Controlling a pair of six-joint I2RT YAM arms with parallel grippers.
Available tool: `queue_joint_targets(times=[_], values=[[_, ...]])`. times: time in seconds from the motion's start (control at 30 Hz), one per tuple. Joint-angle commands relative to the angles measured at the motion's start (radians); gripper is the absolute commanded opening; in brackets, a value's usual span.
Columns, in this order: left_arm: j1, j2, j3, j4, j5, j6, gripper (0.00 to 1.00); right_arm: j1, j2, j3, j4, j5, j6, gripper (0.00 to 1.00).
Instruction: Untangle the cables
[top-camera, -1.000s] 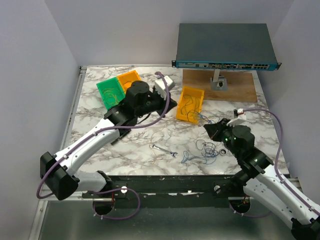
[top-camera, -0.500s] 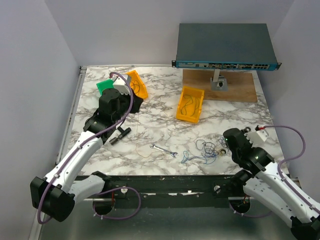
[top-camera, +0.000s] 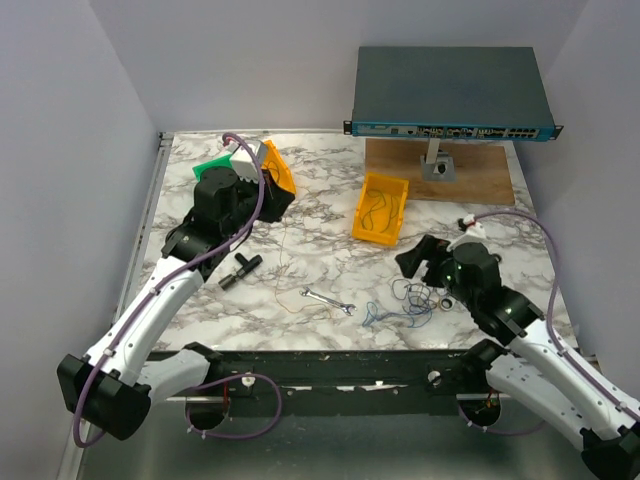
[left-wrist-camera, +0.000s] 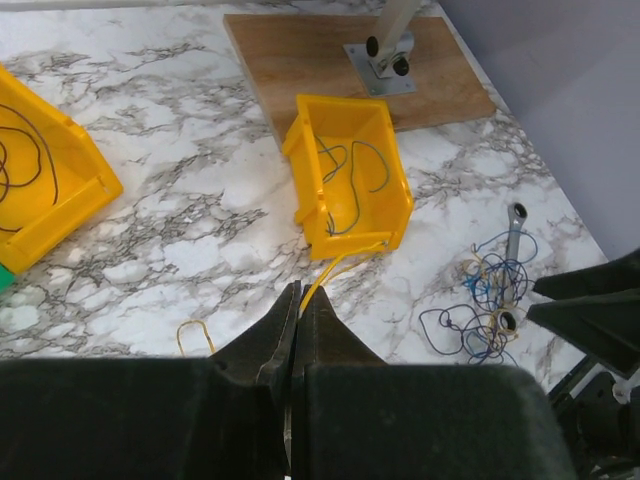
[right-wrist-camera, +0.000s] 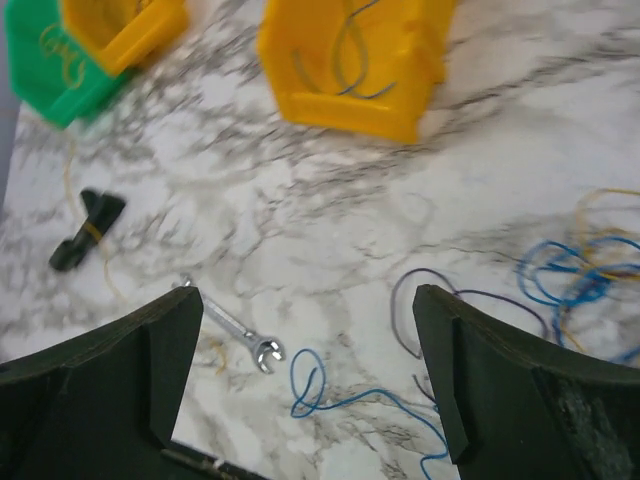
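The cables (top-camera: 412, 300) lie as a loose tangle of thin blue, dark and yellowish wires near the front right of the marble table (top-camera: 320, 250); they also show in the left wrist view (left-wrist-camera: 488, 300). One blue strand (right-wrist-camera: 335, 385) curls between my right gripper's (right-wrist-camera: 310, 375) wide-open fingers. That right gripper (top-camera: 415, 258) hovers just behind the tangle, holding nothing. My left gripper (left-wrist-camera: 298, 292) is shut on a thin yellow cable (left-wrist-camera: 340, 262). It sits by the orange bin (top-camera: 275, 170), and the yellow cable (top-camera: 284, 270) hangs down to the table.
A yellow bin (top-camera: 380, 208) holding a few wires stands mid-table. A green bin (top-camera: 208, 172) sits beside the orange one. A silver wrench (top-camera: 328, 300) and a small black part (top-camera: 240, 268) lie on the marble. A network switch (top-camera: 450, 95) on a wooden board (top-camera: 480, 175) fills the back right.
My right gripper has opened wide and swung in over the tangle. My left arm carried the yellow cable from the middle bin toward the orange bin.
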Motion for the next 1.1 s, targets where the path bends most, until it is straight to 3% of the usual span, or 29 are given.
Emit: queue_joint_targets(times=[0.0, 0.17, 0.53, 0.87, 1.0, 1.07], values=[[-0.002, -0.003, 0.078, -0.060, 0.097, 0.008, 0.00, 0.002, 0.108, 0.014, 0.263, -0.442, -0.215, 0.94], [-0.002, -0.005, 0.137, -0.112, 0.140, 0.012, 0.00, 0.042, 0.246, -0.015, 0.547, -0.649, -0.192, 0.89], [0.001, -0.025, 0.190, -0.156, 0.190, 0.009, 0.00, 0.311, 0.689, -0.012, 1.077, -0.535, -0.126, 0.83], [0.002, -0.042, 0.200, -0.160, 0.239, -0.015, 0.00, 0.371, 1.100, 0.133, 1.402, -0.489, -0.086, 0.80], [0.005, -0.044, 0.197, -0.157, 0.254, -0.028, 0.00, 0.381, 1.233, 0.212, 1.460, -0.474, -0.060, 0.74], [0.007, -0.047, 0.192, -0.147, 0.261, -0.037, 0.00, 0.380, 1.280, 0.251, 1.482, -0.471, -0.039, 0.62]])
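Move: The yellow cable hangs from the shut left fingers; the stretch wanted lies about 33 cm left of the open right hand, 1 cm ahead and some 6 cm lower, and about 20 cm under the left hand, 5 cm back and 1 cm to its left. The wrench lies 22 cm left of the right hand, 3 cm back, 16 cm down; the black tool 45 cm left, 5 cm ahead, as low. Leftward in one fast sweep of about 30 cm, the right hand travels over the wrench to the hanging yellow cable, bowing back a little midway and sinking some 5 cm in the second half; its wrist swings about 50 degrees counter-clockwise and its wide fingers narrow partly around the strand without shutting. The left hand keeps its pinch on the cable and draws it up about 5 cm and slightly back. ##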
